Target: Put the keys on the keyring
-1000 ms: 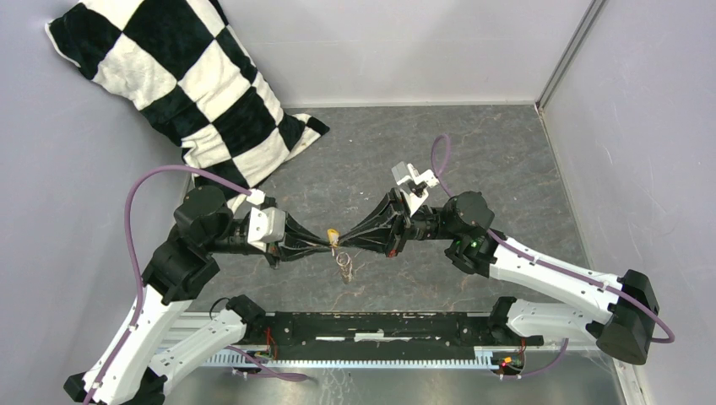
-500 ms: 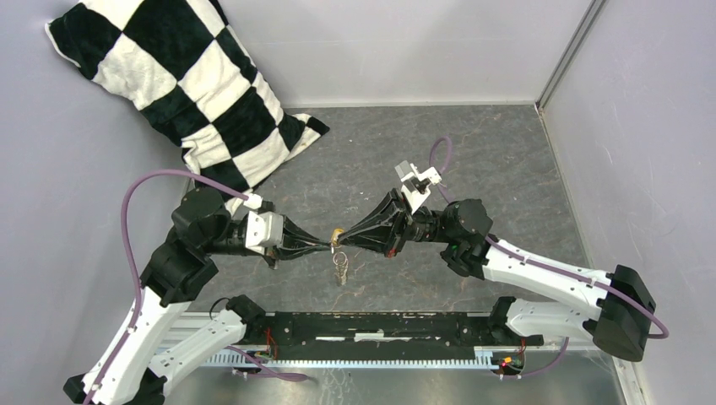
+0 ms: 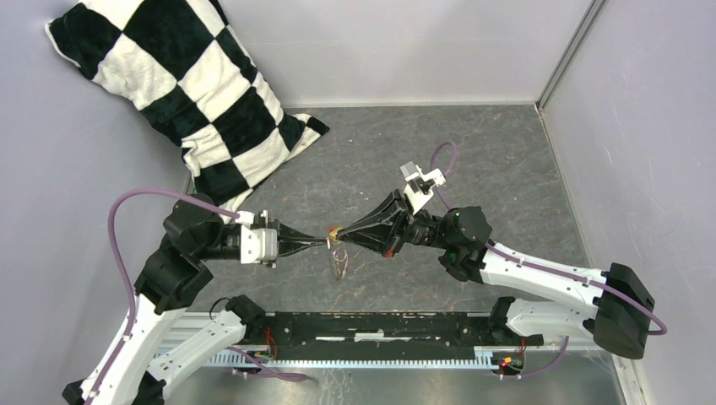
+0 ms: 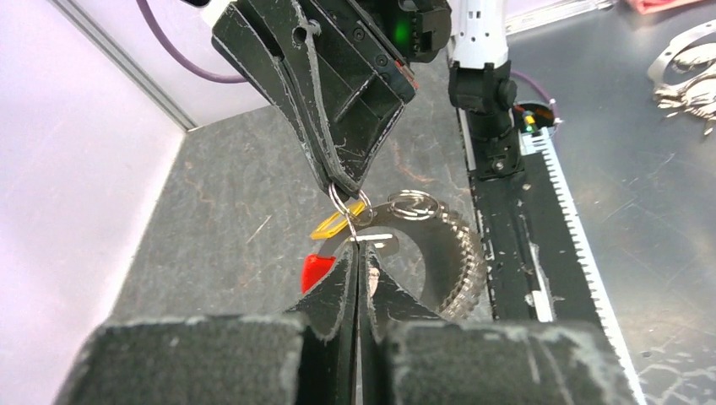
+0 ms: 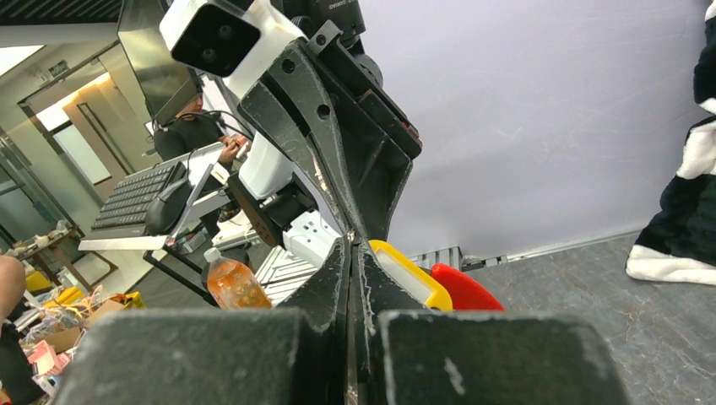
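Both grippers meet tip to tip above the middle of the floor. My right gripper (image 3: pixel 339 234) is shut on a thin silver wire loop of the keyring (image 4: pixel 344 205). From that loop hang the beaded ring (image 4: pixel 463 253) and its red sleeve (image 4: pixel 312 272). My left gripper (image 4: pixel 359 253) is shut on the lower end of the same wire. The yellow key tag sits right beside both sets of tips. From above, the key (image 3: pixel 335 230) tag shows between the tips and the keyring (image 3: pixel 340 263) dangles below. The right wrist view shows the key (image 5: pixel 409 272) tag next to my shut right gripper (image 5: pixel 350 253).
A black-and-white checkered pillow (image 3: pixel 194 84) leans in the back left corner. Grey walls close the cell on three sides. The arms' black base rail (image 3: pixel 380 325) runs along the near edge. A bottle of orange drink (image 5: pixel 236 287) stands outside the cell.
My left gripper has closed onto the wire at the right gripper's tips. The left gripper has turned a little, and the hanging ring has swung slightly under the tips.
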`<control>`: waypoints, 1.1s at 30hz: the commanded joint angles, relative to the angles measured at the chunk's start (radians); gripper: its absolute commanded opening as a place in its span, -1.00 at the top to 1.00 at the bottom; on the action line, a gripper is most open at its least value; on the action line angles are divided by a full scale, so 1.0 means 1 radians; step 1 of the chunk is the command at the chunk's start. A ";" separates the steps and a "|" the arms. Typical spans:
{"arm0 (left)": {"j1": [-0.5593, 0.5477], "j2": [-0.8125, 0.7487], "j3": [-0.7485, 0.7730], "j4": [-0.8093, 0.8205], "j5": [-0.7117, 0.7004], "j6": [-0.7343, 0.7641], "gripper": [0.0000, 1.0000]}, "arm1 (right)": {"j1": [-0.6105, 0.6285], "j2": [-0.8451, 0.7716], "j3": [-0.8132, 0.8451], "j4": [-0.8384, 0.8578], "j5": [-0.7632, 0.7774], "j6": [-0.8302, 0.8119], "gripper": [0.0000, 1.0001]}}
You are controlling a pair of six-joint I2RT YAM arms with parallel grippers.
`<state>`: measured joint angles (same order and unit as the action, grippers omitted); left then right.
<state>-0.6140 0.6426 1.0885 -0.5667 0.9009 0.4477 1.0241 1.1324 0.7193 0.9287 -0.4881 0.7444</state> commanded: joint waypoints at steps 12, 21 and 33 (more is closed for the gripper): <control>-0.003 -0.035 -0.045 -0.030 0.049 0.233 0.96 | 0.046 0.053 -0.011 0.214 0.139 0.043 0.99; -0.003 -0.039 -0.047 -0.073 0.063 0.280 0.79 | 0.067 0.068 -0.017 0.232 0.168 0.041 0.99; -0.003 -0.106 -0.084 0.017 -0.055 0.196 0.43 | 0.038 -0.051 -0.002 -0.109 0.124 -0.144 0.99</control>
<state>-0.6140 0.5667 1.0363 -0.6338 0.9054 0.6849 1.0756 1.1355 0.6968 0.9260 -0.3504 0.6926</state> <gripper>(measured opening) 0.301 0.014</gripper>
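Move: The left fingers, shut, have the near edge of the yellow-tagged keys' small ring at their tips; the ring's middle lies about 1 cm ahead, 1 cm to the right and 1 cm above them. From the right hand, whose shut tips hold that ring, its middle is about level and 1 cm to the left. From the left hand, the yellow tag is some 2 cm ahead and 2 cm right, and the keyring's red grip 3 cm ahead, 2 cm right and 2 cm lower. With its fingers still shut, the left hand sinks about 2 cm beside the right fingertips while rolling some 10 degrees about its own finger line, front side up, then opens its fingers partway, letting go of the small ring, and eases about 1 cm away to the left with a slight rise. Meanwhile the right hand keeps its pinch on the ring and first shifts about 1.5 cm left towards the left hand, then turns back right by roughly half of that, sinking a little and edging forward. ##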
